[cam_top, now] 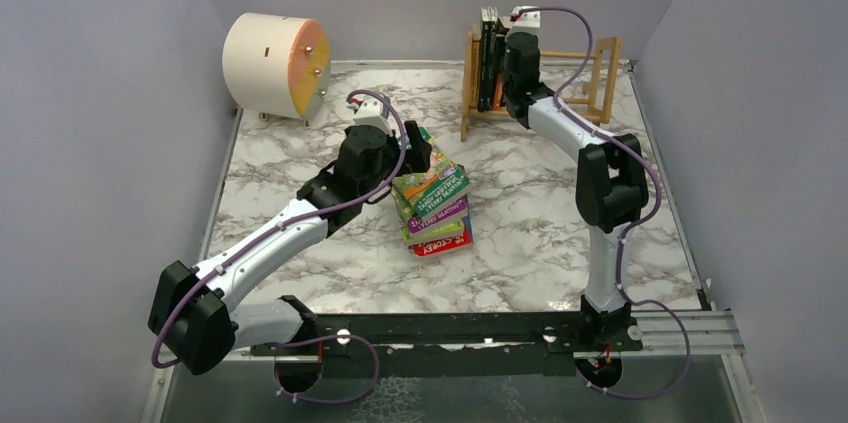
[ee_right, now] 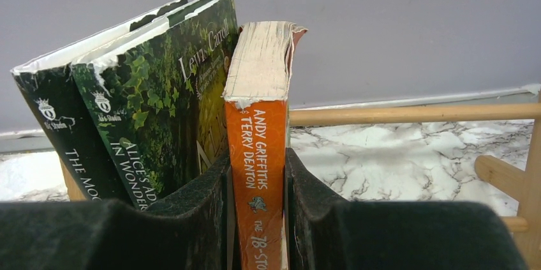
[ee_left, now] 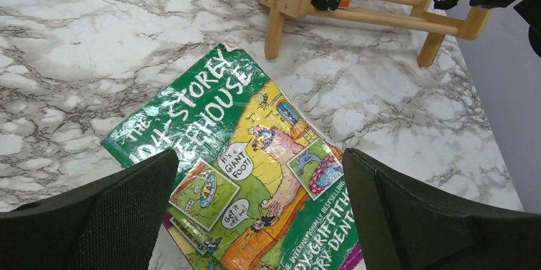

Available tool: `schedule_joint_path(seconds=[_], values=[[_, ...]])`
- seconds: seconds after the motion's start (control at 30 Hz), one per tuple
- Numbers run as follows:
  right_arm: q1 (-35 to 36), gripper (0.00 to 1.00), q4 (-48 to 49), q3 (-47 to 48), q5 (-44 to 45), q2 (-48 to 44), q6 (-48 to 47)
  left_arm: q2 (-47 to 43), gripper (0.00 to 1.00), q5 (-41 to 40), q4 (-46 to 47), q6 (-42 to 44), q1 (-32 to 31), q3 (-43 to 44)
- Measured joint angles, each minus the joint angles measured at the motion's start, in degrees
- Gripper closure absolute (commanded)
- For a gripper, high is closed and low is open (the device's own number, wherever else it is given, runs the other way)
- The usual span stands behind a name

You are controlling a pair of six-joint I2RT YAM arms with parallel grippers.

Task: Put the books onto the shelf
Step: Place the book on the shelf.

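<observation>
A stack of several books (cam_top: 436, 211) lies mid-table, topped by a green illustrated paperback (ee_left: 242, 168). My left gripper (ee_left: 258, 216) hangs open just above that top cover, a finger on either side, touching nothing. The light-wood shelf (cam_top: 590, 68) stands at the back. Two dark green books (ee_right: 137, 110) lean at its left end. My right gripper (ee_right: 256, 203) is shut on an orange book (ee_right: 258, 155), upright right beside the green ones in the shelf. From above, the right arm hides most of that orange book.
A cream cylinder with an orange face (cam_top: 275, 65) sits at the back left. Grey walls close in the marble table (cam_top: 540, 253) on three sides. The shelf's right part (ee_right: 415, 114) holds no books.
</observation>
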Motion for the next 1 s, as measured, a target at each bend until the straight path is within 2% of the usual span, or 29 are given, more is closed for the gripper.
schedule_joint_path(seconds=[0.3,0.43,0.53,0.6,0.77,1.0], values=[[0.0,0.83,-5.0,3.3,-0.2,0.6,1.2,-0.4,0.02,0.0,0.0,0.0,0.1,0.0],[0.0,0.72,-5.1,3.3,-0.2,0.6,1.6,-3.1,0.02,0.0,0.0,0.0,0.1,-1.4],[0.0,0.57,-5.1,3.3,-0.1,0.6,2.1,-4.3,0.02,0.0,-0.1,0.5,0.1,-1.6],[0.0,0.53,-5.1,3.3,-0.1,0.6,2.5,-4.4,0.02,0.0,-0.1,0.6,0.1,-1.6],[-0.2,0.48,-5.0,2.6,0.0,0.3,3.2,-4.4,0.02,0.0,-0.2,0.6,0.1,-1.6],[0.0,0.48,-4.7,-0.3,0.0,-2.5,4.0,-4.4,0.02,0.0,-0.3,0.6,0.1,-2.2]])
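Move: The right hand holds the orange book on the shelf by its spine side; the book's middle lies about 4 cm ahead and some 3 cm below the hand. The dark books stand about 4 cm to the hand's left and 4 cm ahead, while the shelf's right end is some 24 cm to its right and 3 cm ahead, 5 cm lower. From the left hand the orange book lies roughly 31 cm ahead and 22 cm to the right. The right fingers let go of the orange book on the shelf, opening from their narrow grip to about half wide after keeping it pinched almost in place for half a second. The hand then starts backing out towards the robot, about 1 cm, with a slight rise at the end. ##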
